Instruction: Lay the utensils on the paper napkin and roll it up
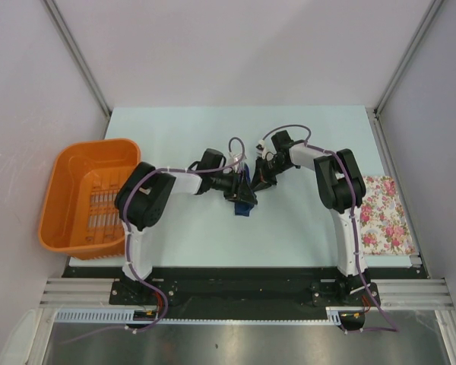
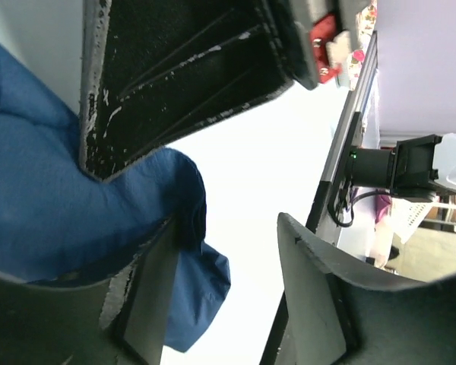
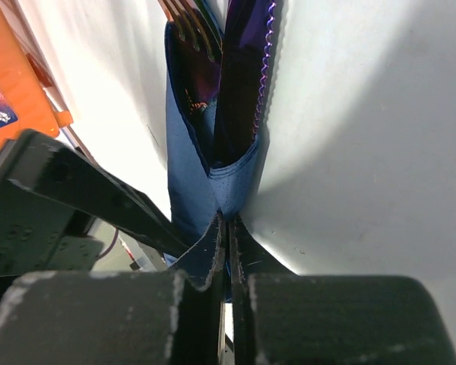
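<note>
The navy paper napkin point(image 1: 245, 205) lies bunched mid-table between both arms. In the right wrist view the napkin point(image 3: 190, 167) is folded around the purple utensils point(image 3: 243, 68), with the fork tines point(image 3: 186, 23) sticking out of its far end. My right gripper point(image 3: 229, 226) is shut on the napkin's near fold. My left gripper point(image 2: 226, 228) is open. The napkin point(image 2: 45, 213) rests against its left finger point(image 2: 137, 304), and bare table shows between the jaws. In the top view the left gripper point(image 1: 238, 188) and right gripper point(image 1: 260, 181) stand close together over the bundle.
An orange basket point(image 1: 91, 194) sits at the table's left edge. A white cloth with pink flowers point(image 1: 384, 213) lies at the right edge. The pale table point(image 1: 182, 137) is walled on three sides.
</note>
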`<state>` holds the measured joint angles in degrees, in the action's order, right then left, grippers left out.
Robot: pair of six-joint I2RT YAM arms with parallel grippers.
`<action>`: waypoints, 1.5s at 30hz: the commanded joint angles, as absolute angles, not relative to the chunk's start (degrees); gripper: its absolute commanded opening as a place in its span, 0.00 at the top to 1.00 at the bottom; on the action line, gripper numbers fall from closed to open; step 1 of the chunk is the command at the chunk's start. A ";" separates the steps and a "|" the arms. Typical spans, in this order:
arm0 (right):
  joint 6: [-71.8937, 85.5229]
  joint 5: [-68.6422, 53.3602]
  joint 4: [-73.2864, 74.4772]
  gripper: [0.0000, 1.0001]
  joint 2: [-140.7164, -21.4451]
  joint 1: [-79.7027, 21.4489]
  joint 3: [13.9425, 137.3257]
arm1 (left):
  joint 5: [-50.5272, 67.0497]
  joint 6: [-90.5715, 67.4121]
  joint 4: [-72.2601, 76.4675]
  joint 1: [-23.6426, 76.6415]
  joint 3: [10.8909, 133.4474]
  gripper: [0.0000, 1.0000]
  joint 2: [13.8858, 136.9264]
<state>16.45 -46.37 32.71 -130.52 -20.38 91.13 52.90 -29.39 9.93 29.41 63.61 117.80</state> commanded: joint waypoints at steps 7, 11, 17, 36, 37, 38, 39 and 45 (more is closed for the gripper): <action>13.10 -41.92 34.37 1.00 -133.15 -20.13 91.14 | 51.07 -30.67 8.43 26.29 60.13 0.41 106.62; 13.27 -42.45 34.10 1.00 -133.15 -20.13 91.05 | 50.89 -32.08 8.00 24.79 58.10 0.52 105.38; 13.53 -42.54 33.93 1.00 -133.42 -20.04 91.05 | 51.42 -31.20 6.07 25.14 58.44 0.73 107.84; 15.99 -44.64 33.31 0.92 -132.98 -18.46 91.23 | 46.06 -22.50 1.67 26.98 58.27 0.89 118.30; 16.17 -45.00 33.31 0.88 -132.72 -18.28 91.23 | 45.71 -22.41 1.41 26.98 58.36 0.89 118.39; 16.26 -45.87 33.31 0.82 -132.02 -18.11 91.23 | 45.01 -22.33 1.15 26.98 58.27 0.90 118.39; 16.26 -46.31 33.22 0.70 -131.66 -18.02 91.32 | 44.83 -22.24 0.97 26.98 58.36 0.90 118.48; 15.56 -48.16 34.01 0.59 -129.11 -17.84 91.23 | 43.86 -21.62 0.44 26.98 58.62 0.91 118.39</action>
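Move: The near-left edge of the napkin, where the left fingers will shut, lies about 2 cm back, 3 cm left and 2 cm below the left hand. From the left hand, the fork's visible end is some 12 cm ahead and 2 cm left, the knife's about 10 cm ahead and level sideways, both about 3 cm below. That near-left edge is some 8 cm back, 7 cm left and 1 cm below the right hand, which still pinches the roll. Up-left about 4 cm, then down and back, the left fingers closing onto the near napkin; right fingers finally open. ##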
